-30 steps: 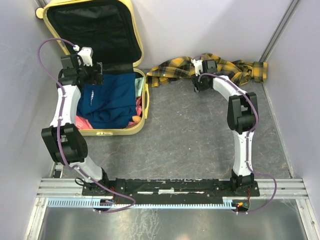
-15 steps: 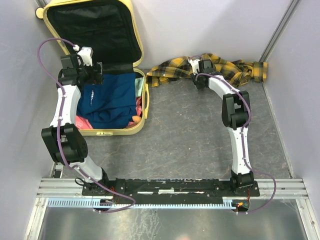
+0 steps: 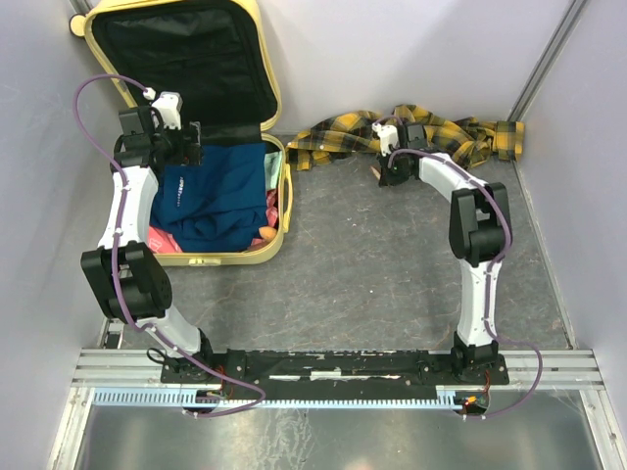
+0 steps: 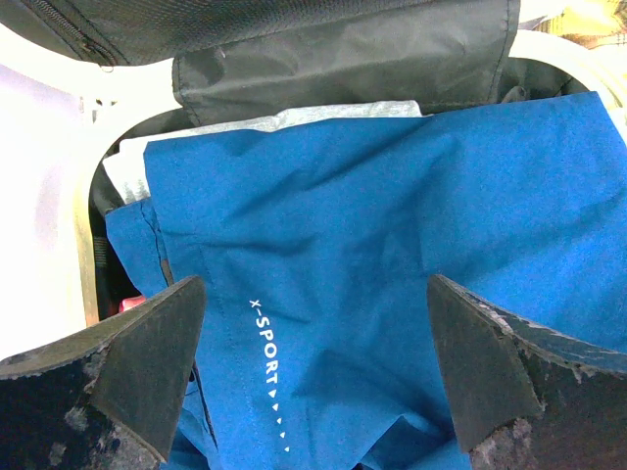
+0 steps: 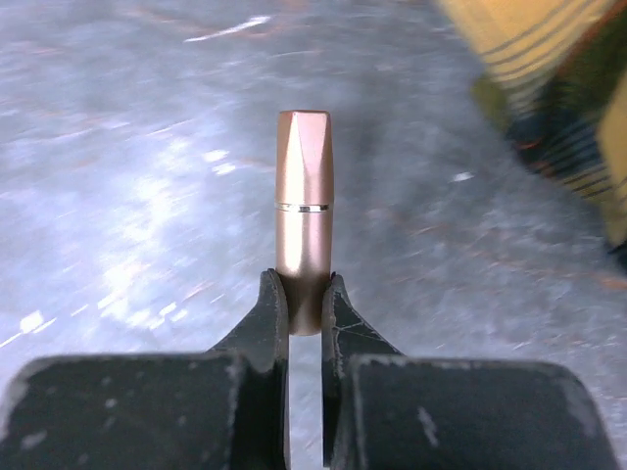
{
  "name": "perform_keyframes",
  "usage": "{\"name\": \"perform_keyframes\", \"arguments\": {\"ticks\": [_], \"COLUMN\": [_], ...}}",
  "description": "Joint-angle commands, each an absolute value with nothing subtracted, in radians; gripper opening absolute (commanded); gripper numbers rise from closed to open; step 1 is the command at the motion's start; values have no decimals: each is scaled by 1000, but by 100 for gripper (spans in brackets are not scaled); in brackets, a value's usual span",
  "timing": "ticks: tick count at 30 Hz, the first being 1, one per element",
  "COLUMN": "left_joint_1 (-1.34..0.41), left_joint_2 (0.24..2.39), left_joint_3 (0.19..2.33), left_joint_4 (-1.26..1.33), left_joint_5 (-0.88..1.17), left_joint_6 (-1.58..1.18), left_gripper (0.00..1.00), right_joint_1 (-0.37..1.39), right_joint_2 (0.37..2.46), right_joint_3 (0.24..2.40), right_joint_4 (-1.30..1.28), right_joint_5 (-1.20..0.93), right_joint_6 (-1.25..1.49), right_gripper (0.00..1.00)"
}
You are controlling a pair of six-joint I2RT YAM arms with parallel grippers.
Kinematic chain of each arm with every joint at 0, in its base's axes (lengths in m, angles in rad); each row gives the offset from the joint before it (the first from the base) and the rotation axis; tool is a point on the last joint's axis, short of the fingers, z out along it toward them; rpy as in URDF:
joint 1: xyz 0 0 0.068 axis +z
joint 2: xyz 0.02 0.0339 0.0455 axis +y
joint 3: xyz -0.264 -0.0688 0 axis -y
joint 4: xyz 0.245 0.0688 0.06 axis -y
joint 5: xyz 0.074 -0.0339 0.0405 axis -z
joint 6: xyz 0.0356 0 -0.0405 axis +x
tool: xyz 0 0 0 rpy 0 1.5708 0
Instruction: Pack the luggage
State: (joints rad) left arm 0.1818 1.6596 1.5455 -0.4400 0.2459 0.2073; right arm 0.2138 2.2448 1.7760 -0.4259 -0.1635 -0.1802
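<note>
The pale-yellow suitcase (image 3: 257,59) lies open at the back left, its black-lined lid raised. A blue X-SPORT garment (image 3: 217,194) fills its base and also shows in the left wrist view (image 4: 372,235). My left gripper (image 3: 188,149) hangs open and empty over the garment, fingers (image 4: 147,362) wide apart. My right gripper (image 3: 389,174) is shut on a rose-gold lipstick tube (image 5: 304,211), held above the grey floor beside the plaid cloth (image 3: 441,135).
The yellow-and-black plaid cloth (image 5: 568,88) lies bunched along the back wall. Pink and orange items (image 3: 271,220) show at the suitcase's right edge. Grey walls close in both sides. The grey floor (image 3: 372,264) spreads between the arms.
My right gripper has pulled back from the plaid cloth toward the near side, with the arm's elbow swinging right. The left arm has not moved.
</note>
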Motion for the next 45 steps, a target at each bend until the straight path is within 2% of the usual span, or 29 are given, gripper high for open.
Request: {"name": "perform_keyframes", "arguments": {"ticks": [1,6,10,19,26,32,38,41,45], "left_joint_1": [180,179,181,180,180,181,181,180,180], "left_joint_2": [1635,1615,1595,1544,1514,1505,1522,1550,1587], "left_joint_3": [1583,1558,1537,1503,1471,1460,1481,1511,1582], "left_joint_4": [-426,-400,-390,-393,-398,-415,-448,-479,-515], "left_joint_5": [274,273,279,267,289,288,275,277,316], "left_joint_6": [182,147,129,147,168,183,212,220,255], "left_gripper": [99,99,99,99,99,99,99,99,99], "right_joint_1": [219,243,330,593,727,785,792,787,751], "right_joint_2": [2029,1949,1919,1990,2073,2196,2201,2175,2146], "right_joint_3": [1685,1660,1671,1797,1861,1944,1960,1961,1957], "right_joint_4": [-374,-338,-241,-181,-205,-284,-291,-287,-233], "right_joint_5": [-460,-633,-726,-690,-797,-711,-677,-667,-692], "right_joint_6": [-168,-57,-5,4,-102,-204,-188,-140,-16], "right_gripper": [2,2,2,2,6,8,47,63,67]}}
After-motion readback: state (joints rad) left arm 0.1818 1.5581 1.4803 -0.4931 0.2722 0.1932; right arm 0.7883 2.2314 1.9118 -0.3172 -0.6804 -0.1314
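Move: I already have the rose-gold tube pinched in my right hand, just off the table. It is bound for the gap in the suitcase's near right corner, about 41 cm to the left and 22 cm back, at nearly the same height. The orange egg sits roughly 37 cm left and 18 back; the blue garment is some 52 left and 12 back. The plaid shirt is about 12 cm ahead, 6 right. From my left hand, that gap lies 19 cm right, 17 back and 21 below. I swing my right hand some 35 cm left and 20 cm back, carrying the tube in a high arc off the table and over the suitcase's right rim, turning about 50 degrees counter-clockwise and rolling its left side up. Above the near corner I sink roughly 9 cm, then open my fingers to let go. My open left hand eases back about 3 cm over the blue garment. ##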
